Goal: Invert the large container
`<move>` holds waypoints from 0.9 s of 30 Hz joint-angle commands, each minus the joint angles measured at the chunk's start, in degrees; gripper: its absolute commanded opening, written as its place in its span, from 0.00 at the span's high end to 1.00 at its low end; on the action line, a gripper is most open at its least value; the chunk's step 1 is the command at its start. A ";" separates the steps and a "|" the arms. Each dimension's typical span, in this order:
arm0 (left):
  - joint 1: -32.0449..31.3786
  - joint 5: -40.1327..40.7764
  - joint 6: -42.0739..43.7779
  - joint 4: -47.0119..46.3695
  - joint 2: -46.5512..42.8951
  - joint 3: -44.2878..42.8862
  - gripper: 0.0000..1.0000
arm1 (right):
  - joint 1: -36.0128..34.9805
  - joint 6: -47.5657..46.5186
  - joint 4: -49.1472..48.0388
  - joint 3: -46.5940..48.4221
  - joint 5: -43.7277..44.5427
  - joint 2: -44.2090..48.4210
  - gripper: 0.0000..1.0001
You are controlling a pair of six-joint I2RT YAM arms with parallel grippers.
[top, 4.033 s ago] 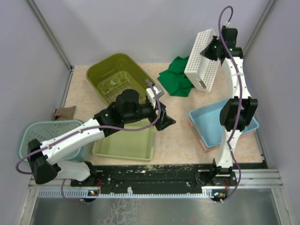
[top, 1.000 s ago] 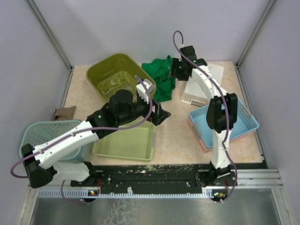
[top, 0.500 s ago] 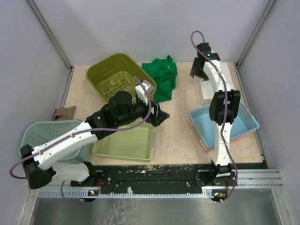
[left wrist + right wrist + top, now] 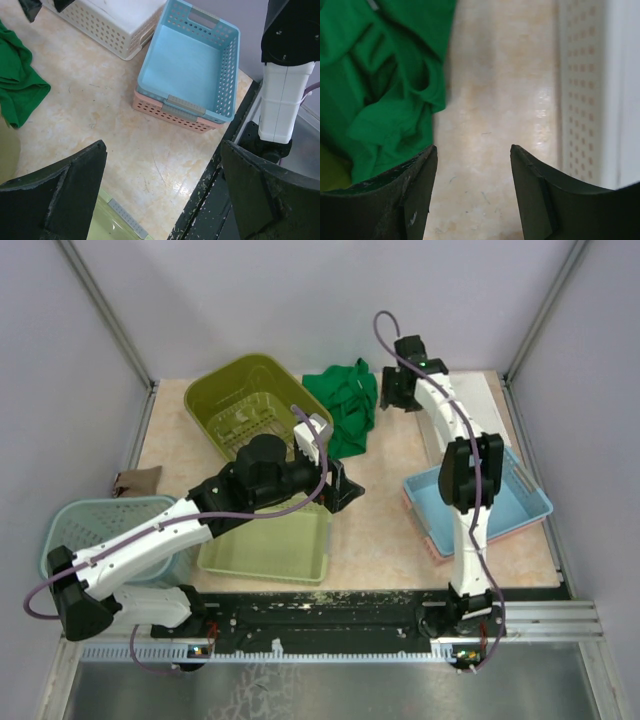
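Observation:
The large container [image 4: 482, 408] is a white perforated basket lying bottom up on the table at the back right, partly hidden by my right arm. The left wrist view shows it as the white basket [image 4: 115, 20], and its holed wall [image 4: 580, 90] runs along the right of the right wrist view. My right gripper [image 4: 396, 390] [image 4: 473, 147] hangs open over bare table between the container and a green cloth [image 4: 345, 405], holding nothing. Near the table's middle, my left gripper [image 4: 335, 485] [image 4: 162, 147] stands wide open and empty.
An olive basket [image 4: 245, 405] stands at the back left and a light green tray [image 4: 270, 540] lies under my left arm. A blue basket [image 4: 500, 500] sits nested in a pink one at the right. A teal basket [image 4: 90, 530] is at the front left.
My right gripper swung right over the white container and back left to beside the cloth. The container slid toward the right wall. The left arm barely moved.

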State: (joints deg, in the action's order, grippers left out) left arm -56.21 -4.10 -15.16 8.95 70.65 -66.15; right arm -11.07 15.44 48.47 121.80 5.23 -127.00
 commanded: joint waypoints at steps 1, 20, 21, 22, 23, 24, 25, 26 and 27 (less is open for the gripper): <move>0.04 -0.18 0.65 -1.49 0.09 -0.01 0.00 | -2.34 -4.40 -0.80 3.00 0.12 -1.41 0.40; 0.02 -1.85 0.46 -1.14 2.72 -0.94 0.00 | 8.61 -1.17 5.60 15.84 14.34 -10.88 0.37; 0.04 -2.02 0.38 -1.27 2.99 -1.11 0.00 | 8.42 -0.83 5.02 14.71 12.59 -9.87 0.37; 0.04 -2.13 0.34 -1.37 3.23 -1.17 0.00 | 8.09 -0.60 4.03 13.09 11.02 -8.35 0.37; 0.00 -2.27 0.19 -1.49 3.39 -1.23 0.00 | 7.51 -0.63 2.64 11.00 9.45 -5.67 0.37; 0.04 -2.37 0.12 -1.54 3.66 -1.40 0.00 | 6.80 -0.90 1.14 8.94 7.98 -3.47 0.37; 0.01 -2.65 0.05 -1.56 3.81 -1.53 0.00 | 5.92 -1.22 -0.59 6.98 6.98 -1.00 0.37; 0.04 -2.72 0.05 -1.57 4.03 -1.70 0.00 | 4.83 -1.36 -1.17 5.80 6.25 1.42 0.37; -0.03 -2.64 0.00 -1.61 4.14 -1.80 0.00 | 3.96 -1.42 -1.37 5.08 5.37 3.47 0.37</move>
State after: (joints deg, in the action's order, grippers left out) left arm -56.21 -5.58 -15.18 8.99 74.15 -66.17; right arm -2.59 13.76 51.37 129.64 15.46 -135.59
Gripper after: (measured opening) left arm 0.997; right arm 0.626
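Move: The upturned white container lies with its middle about 18 cm to the right of my right hand, 2 cm back and some 8 cm below; its left wall faces my fingers. The green cloth lies about 14 cm to this hand's left, 1 cm back, and the blue container some 21 cm to its right and 27 cm back. From my left hand the white container is about 27 cm ahead, 35 cm right and 25 cm lower. My right hand swings about 3 cm further left, then sinks some 5 cm and sweeps about 17 cm right, shoving the white container's left side with the partly open, empty gripper. It turns some 20 degrees clockwise, edges forward and rises a little, then eases back left 2–3 cm. My left hand sinks slightly, open. ##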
